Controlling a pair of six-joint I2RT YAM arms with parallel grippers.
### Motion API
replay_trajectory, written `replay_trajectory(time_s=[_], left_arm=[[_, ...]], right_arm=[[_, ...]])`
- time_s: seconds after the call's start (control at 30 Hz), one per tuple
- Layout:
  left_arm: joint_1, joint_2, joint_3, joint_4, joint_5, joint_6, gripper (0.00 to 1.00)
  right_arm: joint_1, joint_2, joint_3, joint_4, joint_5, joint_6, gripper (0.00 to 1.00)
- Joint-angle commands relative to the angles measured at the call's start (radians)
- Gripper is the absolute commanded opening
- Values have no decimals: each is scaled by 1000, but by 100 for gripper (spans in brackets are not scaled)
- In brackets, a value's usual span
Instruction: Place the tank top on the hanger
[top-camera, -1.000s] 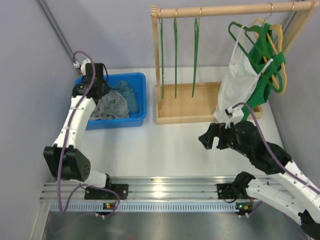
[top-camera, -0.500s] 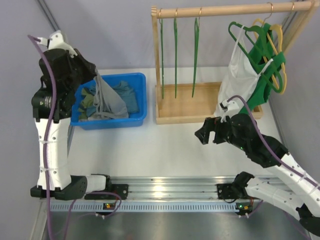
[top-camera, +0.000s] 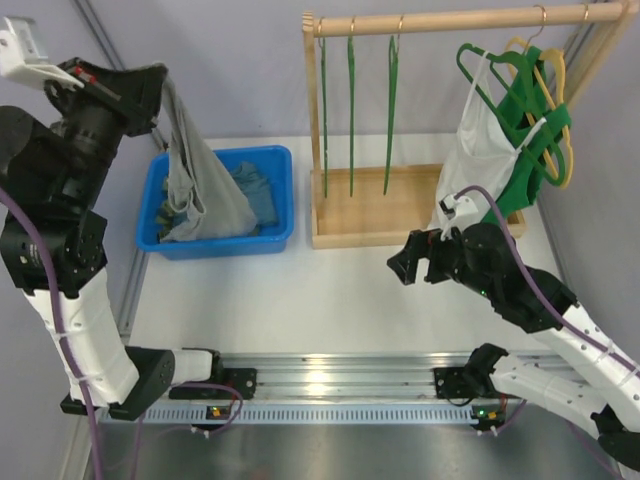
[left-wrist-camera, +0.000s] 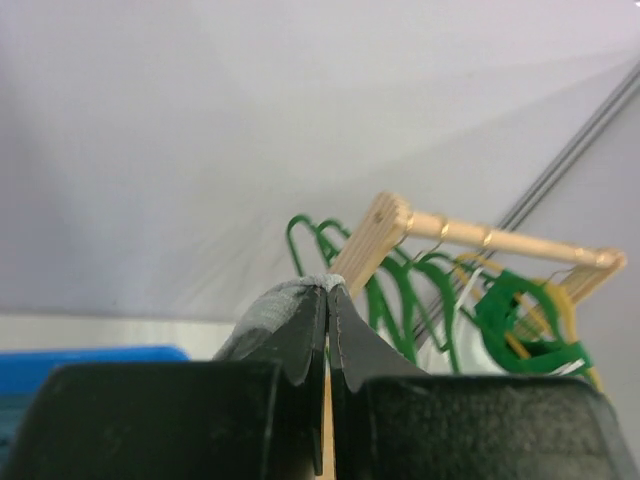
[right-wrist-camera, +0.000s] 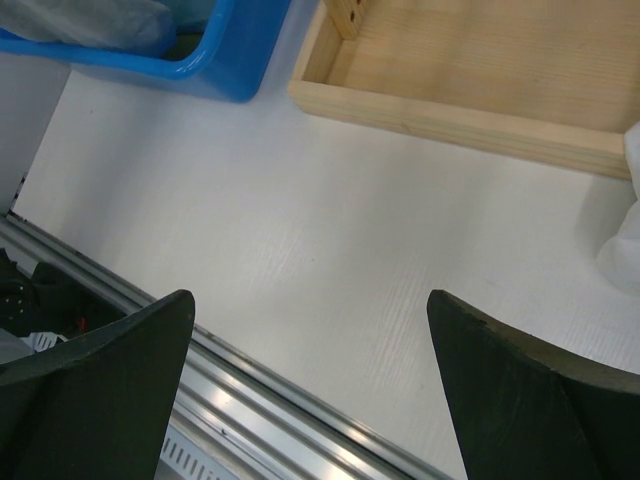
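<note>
My left gripper (top-camera: 160, 85) is raised high above the blue bin and is shut on a fold of the light grey tank top (top-camera: 195, 180). The top hangs from it in a long drape, and its lower end still lies in the bin. In the left wrist view the fingertips (left-wrist-camera: 328, 287) pinch grey cloth (left-wrist-camera: 265, 315). Three thin green hangers with gold hooks (top-camera: 351, 110) hang edge-on at the left end of the wooden rail. My right gripper (top-camera: 400, 268) hovers over the table in front of the rack, open and holding nothing (right-wrist-camera: 308, 297).
The blue bin (top-camera: 280, 190) at the left holds teal and olive clothes (top-camera: 262, 195). The wooden rack (top-camera: 370, 215) stands at the back. At its right end hang a white tank top (top-camera: 480, 160) on thick green hangers and a yellow hanger (top-camera: 560, 90). A metal rail (top-camera: 320, 370) runs along the near edge.
My left arm has risen from the bin, pulling the grey tank top up and out with it. My right gripper has drifted slightly left and stays open.
</note>
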Motion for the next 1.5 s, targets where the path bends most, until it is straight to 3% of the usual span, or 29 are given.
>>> replay_trajectory(time_s=[0.0,0.13,0.27,0.57,0.73,0.83,0.93,0.97,1.17,1.47], left_arm=[[-2,11,83,221,92,-84,0],[-1,-29,25,355,175,-177,0],[-1,-73,-87,364,270,-228,0],[-4,-409,-910,404,373,-245,0],[-27,-529,-1225,402,395,-257,0],[-119,-576,-1383,402,328,-257,0],[-319,-578,-1480,407,160,-262,0],[-449,-571,-1511,418,114,-265,0],[-873,-429,-1554,533,-196,-314,0],[-1028,-192,-1479,669,-259,-342,0]], right_arm=[[11,0,49,25,-2,-16,100],[11,-2,46,28,0,-14,100],[11,-8,40,37,0,-14,100],[13,-35,-19,103,-54,12,100],[26,-40,-75,141,-72,33,100],[45,-41,-111,158,-60,52,100],[71,-54,-153,184,-34,73,100],[88,-58,-171,192,-27,78,100],[143,-80,-222,199,33,112,97],[259,-144,-363,310,69,199,75]])
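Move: The left hand, high up with the tank top pinched and hanging into the blue tub, is bound for the open table before the rack, about 12 cm back, 26 right and 60 below. From it, the tub lies some 16 ahead, 7 left, 57 down; the nearest green hanger 20 ahead, 18 right, 24 down; the right gripper 7 back, 38 right, 37 down. For the open right hand, the tank top's middle is about 13 ahead, 42 left and 8 up. Still pinching the tank top's end, the left hand lifts a few centimetres farther while drawing back, then swoops down some 50 cm, curving right and back to bring that end before the right gripper; its fingers tip downward and turn clockwise, about 40 degrees. Late on, the right hand sinks about 7 cm, easing back and left towards the cloth, its fingers starting to close but clear of it. ##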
